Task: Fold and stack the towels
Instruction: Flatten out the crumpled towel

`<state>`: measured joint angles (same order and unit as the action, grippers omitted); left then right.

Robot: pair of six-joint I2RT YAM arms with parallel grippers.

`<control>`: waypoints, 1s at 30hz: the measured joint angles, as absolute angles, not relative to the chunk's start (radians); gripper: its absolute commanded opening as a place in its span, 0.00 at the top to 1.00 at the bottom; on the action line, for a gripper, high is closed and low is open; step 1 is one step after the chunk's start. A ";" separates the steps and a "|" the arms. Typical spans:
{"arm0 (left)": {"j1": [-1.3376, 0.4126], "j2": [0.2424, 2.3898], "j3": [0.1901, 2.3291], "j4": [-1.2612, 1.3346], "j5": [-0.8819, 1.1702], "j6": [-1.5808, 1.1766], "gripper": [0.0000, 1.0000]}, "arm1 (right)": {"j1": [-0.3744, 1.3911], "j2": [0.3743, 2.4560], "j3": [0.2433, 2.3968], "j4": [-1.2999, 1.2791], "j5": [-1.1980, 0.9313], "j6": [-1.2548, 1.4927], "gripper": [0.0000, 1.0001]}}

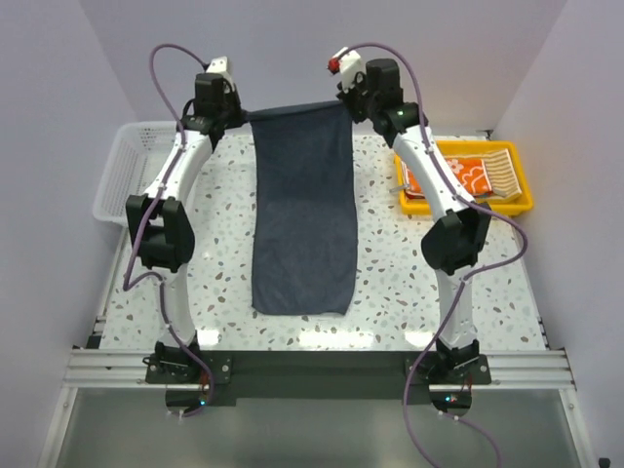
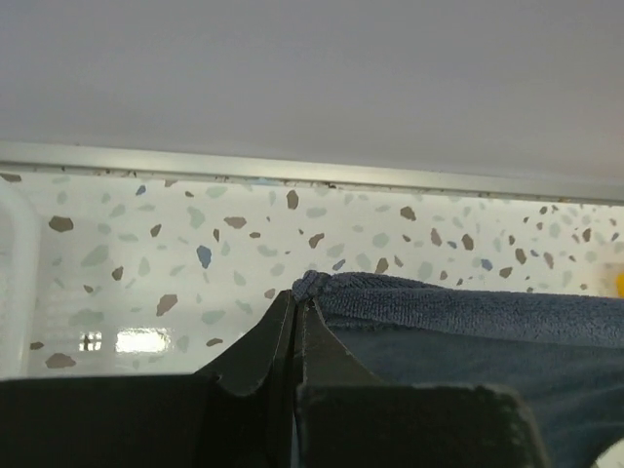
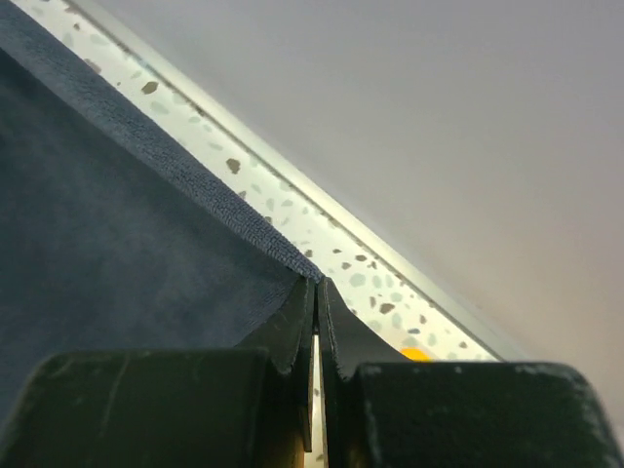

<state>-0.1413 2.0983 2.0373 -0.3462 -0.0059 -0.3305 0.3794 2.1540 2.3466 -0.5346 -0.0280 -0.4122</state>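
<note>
A plain dark blue-grey towel [image 1: 303, 210] hangs stretched between both grippers at the far side of the table, its lower part lying flat on the table toward me. My left gripper [image 1: 244, 115] is shut on its far left corner [image 2: 310, 285]. My right gripper [image 1: 353, 99] is shut on its far right corner [image 3: 310, 273]. The towel's top edge [image 2: 468, 307] runs taut between them. An orange printed towel [image 1: 466, 175] and a tan striped towel [image 1: 499, 171] lie folded in the yellow tray [image 1: 519, 203] at the right.
A white mesh basket [image 1: 122, 174] stands at the table's left edge. The back wall rises close behind both grippers. My arms flank the hanging towel on either side. The metal rail [image 1: 312, 366] runs along the near edge.
</note>
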 measured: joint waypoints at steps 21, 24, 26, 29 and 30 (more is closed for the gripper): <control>-0.119 2.142 1.717 -0.270 0.181 -0.387 1.00 | 0.377 2.198 1.958 -0.510 -0.118 -0.350 0.99; -0.118 2.107 1.667 -0.261 0.206 -0.409 0.93 | 0.377 2.195 1.938 -0.535 -0.115 -0.320 0.93; -0.119 2.086 1.620 -0.253 0.230 -0.420 0.78 | 0.376 2.189 1.916 -0.561 -0.115 -0.294 0.85; -0.119 2.071 1.556 -0.257 0.259 -0.439 0.55 | 0.375 2.188 1.899 -0.607 -0.115 -0.247 0.64; -0.119 2.065 1.531 -0.260 0.265 -0.443 0.50 | 0.374 2.186 1.892 -0.622 -0.116 -0.231 0.60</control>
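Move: Both hands hold up the dark blue towel's far edge. The left corner's laying place is about 8 cm back, 2 right and 19 below the left hand; the right corner's is 8 back, 1 right and 26 below the right hand. The white basket is some 23 cm left of the left hand and 4 back, the towel's near edge 36 back and 12 right of it; the yellow box is 26 right of the right hand and 2 back. Lower both grippers together with the towel's far edge still pinched, the left about 17 cm and the right some 22, at first nearly straight down, then also drawing back over the towel towards the bases. Tip both wrists further downward as they sink, and near the bottom start opening both sets of fingers to let go of the corners. ##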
